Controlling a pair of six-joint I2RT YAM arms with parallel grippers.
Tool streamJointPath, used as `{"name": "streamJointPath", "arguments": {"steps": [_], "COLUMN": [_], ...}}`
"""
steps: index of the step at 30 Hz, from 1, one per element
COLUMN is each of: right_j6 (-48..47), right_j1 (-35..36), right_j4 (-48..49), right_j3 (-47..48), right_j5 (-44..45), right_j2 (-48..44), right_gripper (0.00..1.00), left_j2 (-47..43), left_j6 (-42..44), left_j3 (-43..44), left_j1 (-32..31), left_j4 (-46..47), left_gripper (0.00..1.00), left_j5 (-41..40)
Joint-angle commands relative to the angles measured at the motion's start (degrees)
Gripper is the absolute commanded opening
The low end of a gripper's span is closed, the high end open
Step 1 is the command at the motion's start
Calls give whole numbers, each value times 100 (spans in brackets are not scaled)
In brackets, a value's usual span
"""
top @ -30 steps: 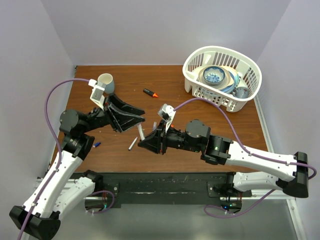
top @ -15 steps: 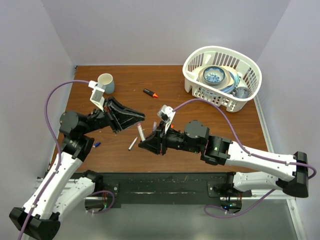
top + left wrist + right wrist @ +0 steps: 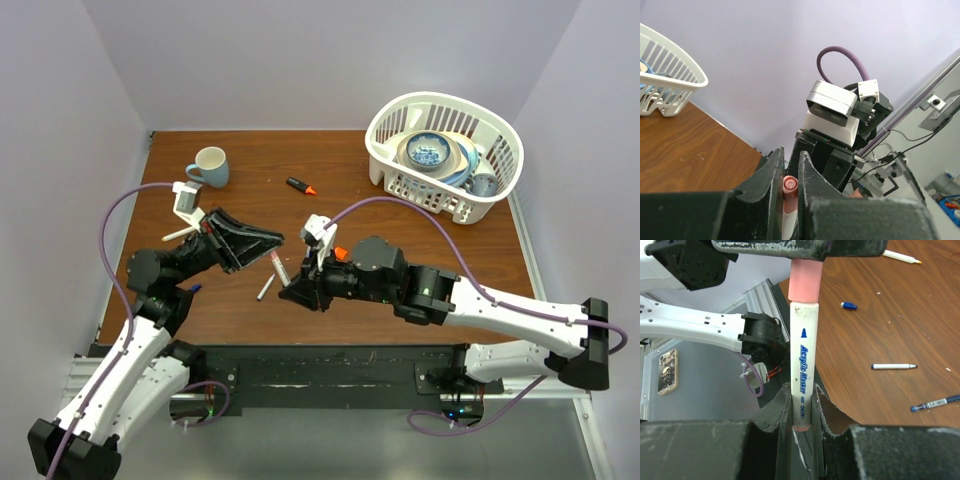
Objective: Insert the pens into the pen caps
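A white pen (image 3: 802,365) printed "Acrylic Marker" stands upright in my right gripper (image 3: 802,390), which is shut on its lower end. A pink pen cap (image 3: 805,280) sits on the pen's top end, flush against the barrel. My left gripper (image 3: 788,160) is shut on that pink cap (image 3: 789,186), with the white barrel (image 3: 789,215) showing below it. From above, the two grippers (image 3: 272,245) (image 3: 290,290) meet tip to tip over the table's middle, with the pen (image 3: 281,270) between them.
Loose on the table lie a thin white pen (image 3: 893,366), a blue pen (image 3: 935,403), a blue cap (image 3: 849,305) and another white pen (image 3: 900,256). An orange-tipped marker (image 3: 300,186), a mug (image 3: 210,165) and a white basket (image 3: 445,195) of dishes stand farther back.
My left gripper has closed onto the pink cap and its arm has swung nearer. The right arm has shifted left, keeping the pen in line with the cap.
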Motion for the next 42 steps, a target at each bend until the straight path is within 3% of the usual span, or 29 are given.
{"name": "streamJointPath", "arguments": {"steps": [1, 4, 8, 13, 18, 27, 30, 35, 37, 40, 42], "right_j6": [-353, -362, -335, -520, -590, -679, -643, -634, -591, -563, -721], "right_j1": [-50, -58, -85, -85, -94, -321, -471, -542, -586, -656, -656], "right_j4": [1454, 1630, 1446, 1226, 1234, 1076, 1155, 1164, 1287, 1445, 1393], "right_j3": [855, 891, 1241, 1550, 1769, 2428, 2604, 2912, 2904, 2947, 3035], "right_j5": [346, 539, 671, 742, 654, 584, 399, 408, 408, 215, 346], "right_j2": [87, 78, 87, 192, 394, 675, 825, 974, 992, 1106, 1133], "right_gripper": [0, 0, 0, 0, 0, 0, 0, 0, 0, 0, 0], "left_j2": [132, 79, 53, 123, 105, 263, 150, 325, 343, 448, 483], "left_j6": [-722, -372, 1067, 1369, 684, 1906, 1152, 2158, 2135, 655, 500], "left_j3": [-397, -274, 288, 298, -273, -290, -702, -221, -361, -1090, -1240], "left_j1": [-98, -177, -194, -203, -212, -396, -432, -476, -484, -563, -678], "left_j4": [294, -178, -2109, -2649, -1683, -3046, -1897, -3273, -3004, -985, -629], "left_gripper": [0, 0, 0, 0, 0, 0, 0, 0, 0, 0, 0], "left_j5": [759, 751, 812, 874, 979, 645, 865, 540, 531, 872, 865]}}
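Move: The pink-capped white marker stands leaning between the hands: from the right hand, which holds its lower end, the cap is about 6 cm up, 4 ahead and 2 left; from the left hand at the cap, the barrel's middle is some 5 cm down, 3 back and 1 right. On the table, roughly 28 cm below the right hand, the thin marker lies about 17 cm ahead and 6 left, the blue pen about 25 ahead and 4 right. The marker stays held at both ends, left fingers on the pink cap and right fingers on the lower barrel, while both hands carry it forward some 4 to 5 cm, bobbing up about 1 cm before sinking about 3. Both grips stay shut; the right fingers tip down about 15 degrees, the left hand swings about 10 degrees counter-clockwise, and the hands draw roughly 1 cm closer, working barrel and cap against each other. ##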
